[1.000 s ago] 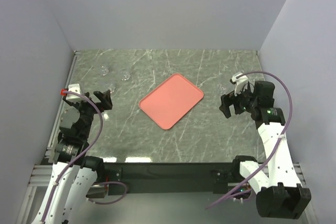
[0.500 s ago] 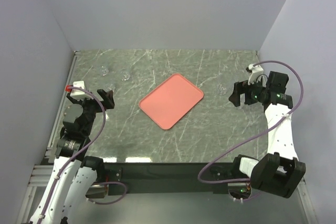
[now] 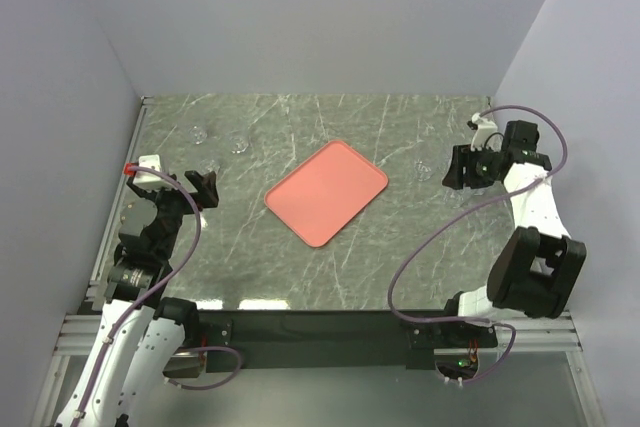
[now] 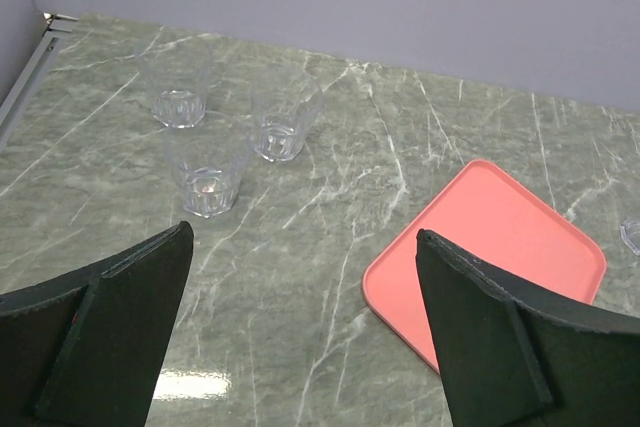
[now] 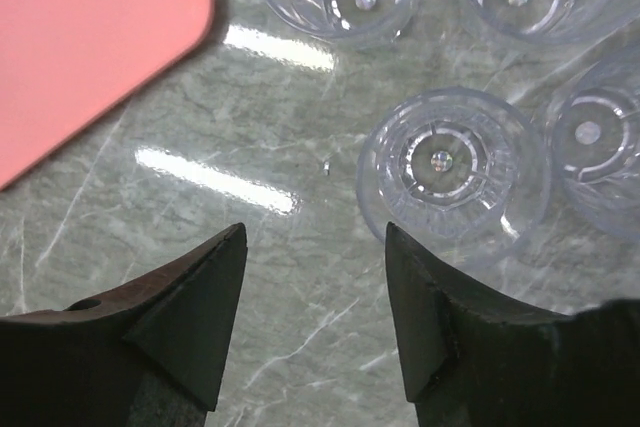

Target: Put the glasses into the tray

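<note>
The salmon-pink tray point(image 3: 327, 192) lies at the table's middle, with nothing in it. Three clear glasses stand at the back left point(image 3: 198, 133), point(image 3: 238, 143), point(image 3: 212, 165); the left wrist view shows them point(image 4: 208, 177) ahead of my open, empty left gripper point(image 4: 302, 247), with the tray point(image 4: 490, 247) to its right. My right gripper point(image 5: 315, 237) is open and empty, above several glasses right of the tray; the nearest glass point(image 5: 450, 172) is just ahead of the right finger. In the top view several of these glasses point(image 3: 424, 171) show faintly around the right gripper point(image 3: 462, 169).
Grey walls enclose the marble table point(image 3: 300, 267) on the left, back and right. The right arm's purple cable point(image 3: 430, 247) loops over the table's right side. A metal rail point(image 3: 135, 137) runs along the left edge.
My right gripper has swung back and to the right, ending over the glasses right of the tray. The left gripper drew back slightly a second ago and has since stayed still.
</note>
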Available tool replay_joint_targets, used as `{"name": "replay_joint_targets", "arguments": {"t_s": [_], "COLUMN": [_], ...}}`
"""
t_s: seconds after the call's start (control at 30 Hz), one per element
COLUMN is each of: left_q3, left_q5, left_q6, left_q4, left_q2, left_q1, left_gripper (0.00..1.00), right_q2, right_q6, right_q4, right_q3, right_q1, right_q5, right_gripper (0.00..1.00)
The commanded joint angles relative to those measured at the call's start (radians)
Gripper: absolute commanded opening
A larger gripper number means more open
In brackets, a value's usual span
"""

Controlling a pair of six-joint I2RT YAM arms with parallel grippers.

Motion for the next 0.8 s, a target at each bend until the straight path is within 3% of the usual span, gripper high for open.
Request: {"name": "replay_joint_targets", "arguments": {"t_s": [0.0,0.47,0.77], "left_q3": [-0.010,-0.010,-0.011], "left_q5": [0.022,0.022,0.021], "left_q6": [0.014,0.015,0.017], "left_q4": [0.043,0.041,0.041], "left_q2": [-0.005,-0.005,-0.008], "left_q1": [-0.004,-0.009,-0.012], "left_gripper": [0.99,0.99,0.99], "right_q2": [0.042,0.160,0.160], "right_q6": [-0.032,-0.048,-0.060], "right_q4": [-0.038,0.000,0.021], "right_q3": [0.047,0.043,0.017], "right_q1": [-0.006,0.053,0.102], "right_q5": [0.024,0.161,0.220], "right_gripper": [0.61,0.50,0.26]}}
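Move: The glass to take stands about 3 cm ahead of the right hand and 4 cm to its right, its middle some 10 cm below. Three other glasses stand at that same level: one about 9 cm ahead and 5 cm left of the hand, one 12 cm ahead and 3 cm right, one 8 cm ahead and 9 cm right. From the left hand, the glass to take is roughly 10 cm ahead, 77 cm right and 22 cm lower. Lower the right gripper about 6.5 cm, almost straight down, to the left-hand side of the nearest glass, tipping the fingers some 10 degrees steeper as it sinks. Let one finger go down inside the rim and keep the other outside, and narrow the part-open fingers around the wall, mostly near the bottom, without shutting them fully. ##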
